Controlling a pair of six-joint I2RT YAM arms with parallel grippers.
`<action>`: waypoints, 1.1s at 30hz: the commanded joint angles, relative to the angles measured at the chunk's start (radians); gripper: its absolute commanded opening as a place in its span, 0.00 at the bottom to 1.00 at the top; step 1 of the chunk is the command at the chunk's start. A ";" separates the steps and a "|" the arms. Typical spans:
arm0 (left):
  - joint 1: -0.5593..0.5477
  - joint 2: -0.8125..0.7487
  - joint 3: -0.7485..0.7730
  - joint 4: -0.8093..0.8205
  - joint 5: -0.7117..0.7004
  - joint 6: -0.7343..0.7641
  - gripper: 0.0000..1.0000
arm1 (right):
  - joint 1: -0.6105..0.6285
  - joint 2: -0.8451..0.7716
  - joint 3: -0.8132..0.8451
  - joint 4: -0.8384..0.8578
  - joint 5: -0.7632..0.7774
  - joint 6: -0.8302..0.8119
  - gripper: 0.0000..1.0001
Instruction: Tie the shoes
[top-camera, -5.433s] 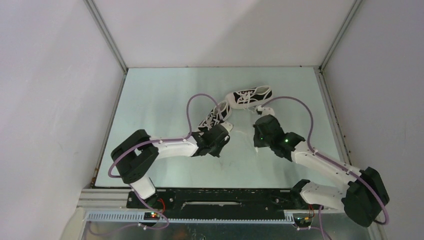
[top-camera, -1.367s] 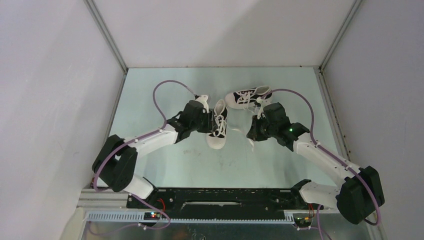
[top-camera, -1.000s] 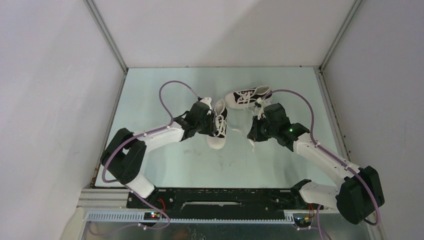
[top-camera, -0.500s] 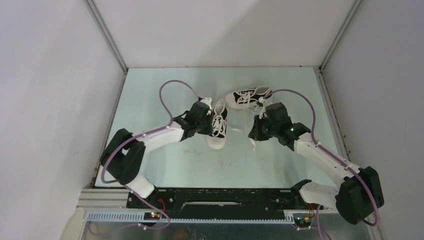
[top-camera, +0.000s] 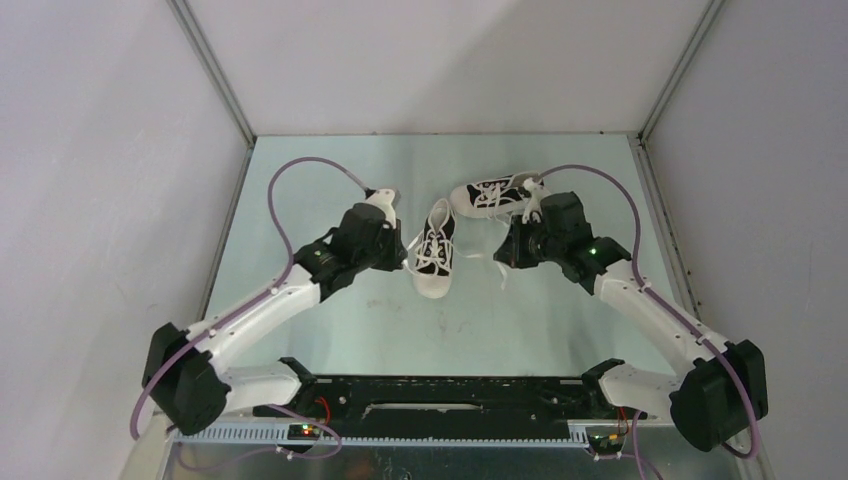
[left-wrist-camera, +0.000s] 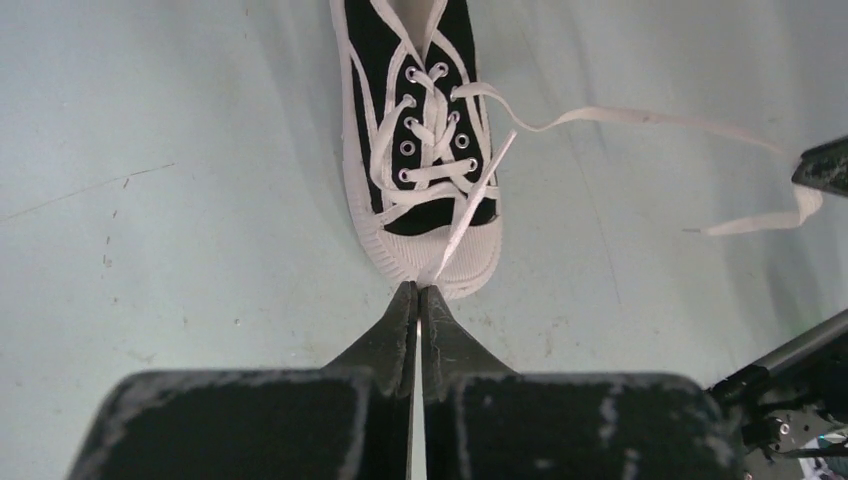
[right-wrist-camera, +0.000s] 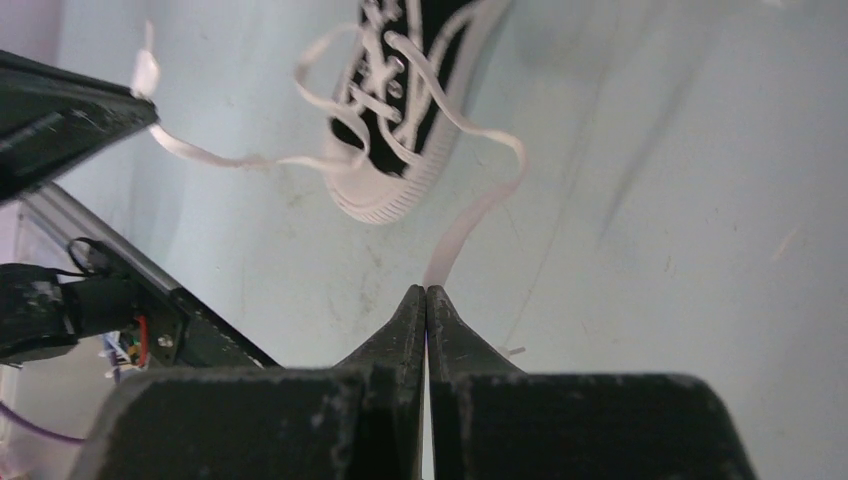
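Observation:
Two black shoes with white toe caps lie on the pale green table. The near shoe (top-camera: 435, 252) points its toe toward the arms, and the far shoe (top-camera: 497, 193) lies behind it. My left gripper (left-wrist-camera: 417, 290) is shut on one white lace (left-wrist-camera: 470, 205) of the near shoe (left-wrist-camera: 420, 120), just off its toe cap. My right gripper (right-wrist-camera: 426, 292) is shut on the other lace (right-wrist-camera: 470, 215), to the right of that shoe (right-wrist-camera: 400, 100). Seen from above, the left gripper (top-camera: 403, 248) and right gripper (top-camera: 503, 256) flank the near shoe, each with a lace drawn outward.
Grey enclosure walls with metal corner posts (top-camera: 215, 75) surround the table on three sides. A black base rail (top-camera: 430, 395) with wiring runs along the near edge. Purple cables (top-camera: 300, 170) loop above both arms.
The left gripper has shut on a lace and drawn back to the left, away from the near shoe. The right gripper has shifted slightly farther back with its lace.

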 joint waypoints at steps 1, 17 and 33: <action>-0.004 -0.099 0.028 -0.039 0.031 0.022 0.00 | 0.016 -0.004 0.141 -0.002 -0.042 -0.025 0.00; -0.219 0.088 0.103 0.216 0.152 -0.012 0.00 | -0.020 0.102 0.396 -0.150 -0.121 -0.030 0.00; -0.198 0.096 0.095 0.107 0.153 0.011 0.67 | 0.009 0.059 0.313 -0.189 -0.069 -0.017 0.00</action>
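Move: The spot where the left lace is laid, on the table just right of the near shoe's toe, is about 12 cm right of the left hand, 6 back and 15 below. From that hand the near shoe's middle is 6 cm ahead, 6 right and 11 below; the far shoe is 18 ahead and 19 right, 11 below. From the right hand, the spot lies 6 cm back, 8 left; the near shoe 5 ahead, 14 left. The left lace, already pinched, is carried to the robot's right past the toe: the left hand rises some 6 cm, swings about 13 cm right and 5 back while sinking again, turns roughly 20 degrees clockwise and opens about two-thirds, letting go. Meanwhile the right hand keeps its lace pinched and lifts it about 10 cm, edging slightly forward, then eases a little back and down. ##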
